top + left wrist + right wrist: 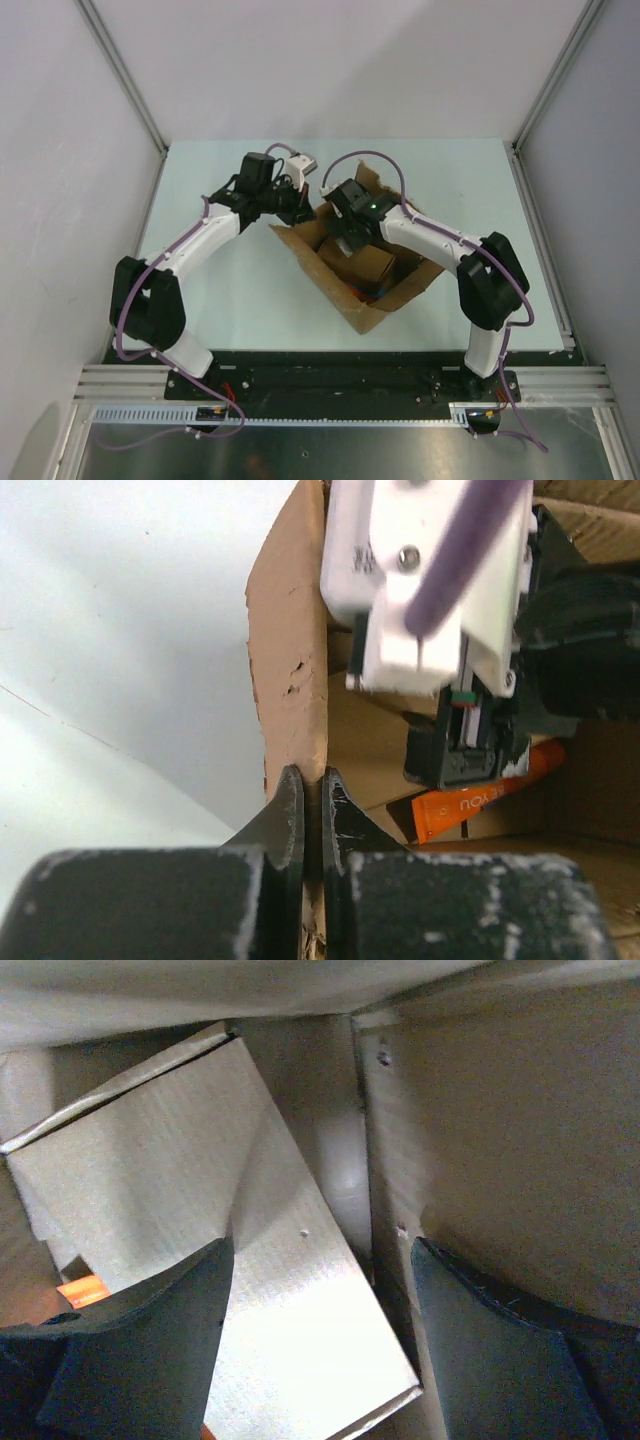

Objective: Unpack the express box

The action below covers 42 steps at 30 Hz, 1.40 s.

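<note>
The express box (368, 305) stands open in the middle of the table, brown cardboard with its flaps up. My left gripper (312, 780) is shut on the edge of the box's left flap (288, 650); in the top view it (298, 212) sits at the box's far left corner. My right gripper (322, 1246) is down inside the box, jaws wide open, with nothing clamped. Below it lies a smaller plain cardboard carton (200, 1180), next to the box's inner wall (500, 1140). An orange packet (480, 798) lies on the box floor.
The right arm's wrist (440, 580) fills the box opening close to my left fingers. The pale green table (230, 290) has raised frame rails at its left and right sides. A sliver of orange (82, 1290) shows beside the inner carton.
</note>
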Available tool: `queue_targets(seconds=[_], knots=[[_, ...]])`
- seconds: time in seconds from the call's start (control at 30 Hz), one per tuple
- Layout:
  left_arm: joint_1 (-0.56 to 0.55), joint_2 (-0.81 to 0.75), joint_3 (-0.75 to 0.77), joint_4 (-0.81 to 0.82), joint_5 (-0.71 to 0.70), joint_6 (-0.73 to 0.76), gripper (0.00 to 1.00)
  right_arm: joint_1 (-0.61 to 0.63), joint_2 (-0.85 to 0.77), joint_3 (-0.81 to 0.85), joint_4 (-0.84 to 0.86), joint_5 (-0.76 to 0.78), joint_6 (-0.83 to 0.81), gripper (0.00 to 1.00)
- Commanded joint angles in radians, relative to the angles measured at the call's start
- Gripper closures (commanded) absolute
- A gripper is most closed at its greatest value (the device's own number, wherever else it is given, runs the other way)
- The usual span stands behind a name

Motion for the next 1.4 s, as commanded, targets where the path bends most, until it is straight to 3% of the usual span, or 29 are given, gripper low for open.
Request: queue_targets(seconds=[0.0, 0.33, 0.6, 0.83, 1.0, 1.37], knots=[[-0.005, -0.011, 0.008, -0.002, 0.002, 0.077, 1.0, -0.053, -0.013, -0.035, 0.038, 0.057, -0.036, 0.23], [-0.005, -0.003, 0.025, -0.002, -0.101, 0.089, 1.0, -0.12, 0.008, -0.044, -0.054, -0.22, 0.016, 0.24], [-0.007, -0.009, 0.04, 0.004, -0.291, 0.008, 1.0, -0.132, 0.021, -0.033, -0.159, -0.429, 0.088, 0.26], [-0.018, -0.025, 0.04, 0.018, -0.334, -0.017, 1.0, -0.195, -0.053, -0.009, -0.125, -0.564, 0.137, 0.3], [-0.028, -0.026, 0.034, 0.024, -0.367, -0.031, 1.0, -0.26, -0.09, -0.007, -0.079, -0.763, 0.18, 0.41], [-0.038, -0.025, 0.02, 0.037, -0.411, -0.058, 1.0, -0.289, -0.125, -0.013, -0.1, -0.853, 0.163, 0.61]])
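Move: Just back from the right hand, the carton inside the express box has its middle about 5 cm nearer the base, 2 cm left and 3 cm lower. The orange tube is some 11 cm back, 2 cm left and 6 cm below, and the blue item level with it but 4 cm right of the hand. From the left hand, pinching the box's left rim, the carton lies about 6 cm back, 13 cm right and 11 cm down. Working down the far right side of the carton, the right hand edges about 1 cm forward, then draws back some 4 cm and slightly left, bringing the carton towards the near-left wall. It then rises over 5 cm while rolling and tipping to point down-left, fingers closing to about half their gap. The left hand keeps its pinch on the rim, easing 2–3 cm forward and turning slightly counter-clockwise. ##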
